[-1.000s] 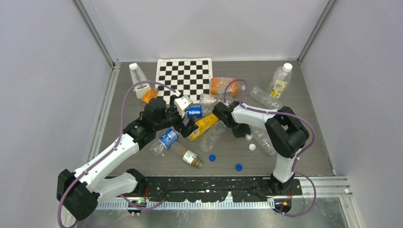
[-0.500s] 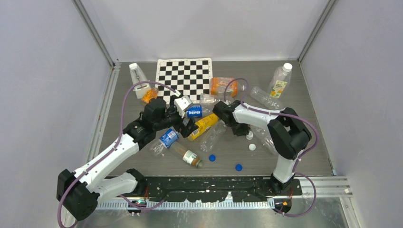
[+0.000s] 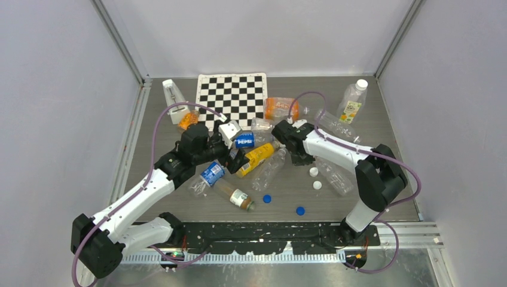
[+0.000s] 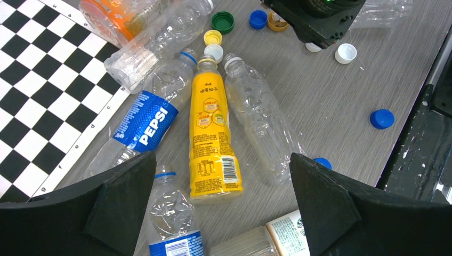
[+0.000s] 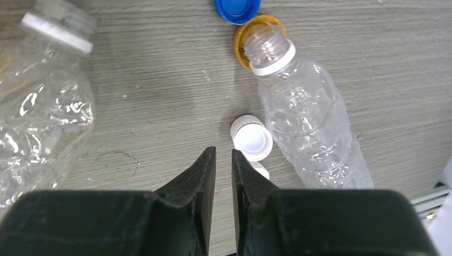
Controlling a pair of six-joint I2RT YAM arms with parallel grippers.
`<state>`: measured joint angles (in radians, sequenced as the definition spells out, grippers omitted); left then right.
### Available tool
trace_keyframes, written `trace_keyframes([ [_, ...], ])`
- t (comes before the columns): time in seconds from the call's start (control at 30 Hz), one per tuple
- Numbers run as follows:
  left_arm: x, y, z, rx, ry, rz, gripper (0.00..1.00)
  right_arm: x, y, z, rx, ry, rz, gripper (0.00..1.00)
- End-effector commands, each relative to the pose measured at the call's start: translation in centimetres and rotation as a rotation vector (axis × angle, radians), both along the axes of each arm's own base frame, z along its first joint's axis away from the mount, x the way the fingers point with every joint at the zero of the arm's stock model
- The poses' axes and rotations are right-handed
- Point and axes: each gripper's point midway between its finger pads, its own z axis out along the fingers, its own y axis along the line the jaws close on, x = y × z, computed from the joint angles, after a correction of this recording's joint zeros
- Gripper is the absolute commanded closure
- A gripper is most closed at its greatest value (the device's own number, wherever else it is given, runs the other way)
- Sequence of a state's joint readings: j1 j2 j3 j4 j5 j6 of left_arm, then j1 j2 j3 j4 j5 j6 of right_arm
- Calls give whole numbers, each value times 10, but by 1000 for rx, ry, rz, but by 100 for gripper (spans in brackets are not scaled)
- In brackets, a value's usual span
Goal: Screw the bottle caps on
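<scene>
My right gripper (image 5: 224, 152) is slightly open with nothing between its fingers, hovering over bare table. A white bottle cap (image 5: 251, 137) lies open side up just right of its tips, and a second white one (image 5: 261, 172) peeks out beside the right finger. A blue cap (image 5: 237, 8) and an orange cap (image 5: 246, 38) sit by the mouth of an uncapped clear bottle (image 5: 312, 125). My left gripper (image 4: 221, 160) is wide open above a lying yellow bottle (image 4: 212, 133) and a Pepsi bottle (image 4: 146, 120). Green (image 4: 223, 21), yellow (image 4: 212, 37) and white (image 4: 214, 52) caps lie beyond their necks.
A checkerboard mat (image 3: 232, 95) covers the back centre, with an orange bottle (image 3: 280, 107) beside it. A capped bottle (image 3: 353, 101) stands upright at the back right. Two blue caps (image 3: 266, 198) (image 3: 300, 210) lie near the front rail. Crushed bottles crowd the middle.
My right gripper closed partly on nothing and drew back a little from the white caps, its elbow swinging right. The caps stayed on the table. The left arm is unmoved.
</scene>
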<state>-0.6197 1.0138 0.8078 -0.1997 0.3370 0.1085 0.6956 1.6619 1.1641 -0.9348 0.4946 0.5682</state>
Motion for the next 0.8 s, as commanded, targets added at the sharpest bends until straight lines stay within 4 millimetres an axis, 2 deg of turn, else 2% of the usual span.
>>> trace_keyframes([
  [0.0, -2, 0, 10, -29, -24, -12, 0, 4, -18, 12, 75, -99, -183, 74],
  [0.03, -3, 0, 9, -29, -21, -13, 0, 0, -26, 11, 97, -100, -224, 73],
  [0.23, -3, -1, 9, -31, -23, -14, 0, -6, -41, 7, 267, -169, -420, 67],
  [0.4, -3, -1, 9, -31, -21, -14, 0, -10, -45, -3, 341, -171, -506, 64],
  [0.57, -3, 0, 9, -29, -21, -13, 1, -8, -38, -16, 439, -176, -592, 55],
  [0.77, -3, 0, 9, -29, -21, -11, 1, -9, -38, -25, 515, -219, -694, 54],
])
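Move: The white cap with its tall rim, leaning by the clear bottle, is about 4 cm to the right hand's right, 2 cm back and some 5 cm below. The clear bottle's middle is about 9 cm right and 3 cm back. The brown cap under its neck lies 4 cm ahead and 3 cm right, and a flat white cap 7 cm back and 5 cm right. From the left hand, the tall white cap lies roughly 25 cm right, about level and 19 cm lower. The tall white cap beside the clear bottle is what the right hand closes in on: it swings about 5 cm to the right and a little back at even height, then sinks nearly 4 cm. On the way the wrist turns some 35 degrees clockwise and tilts so its left side rises, while the fingers part from nearly shut to about half open, holding nothing. ##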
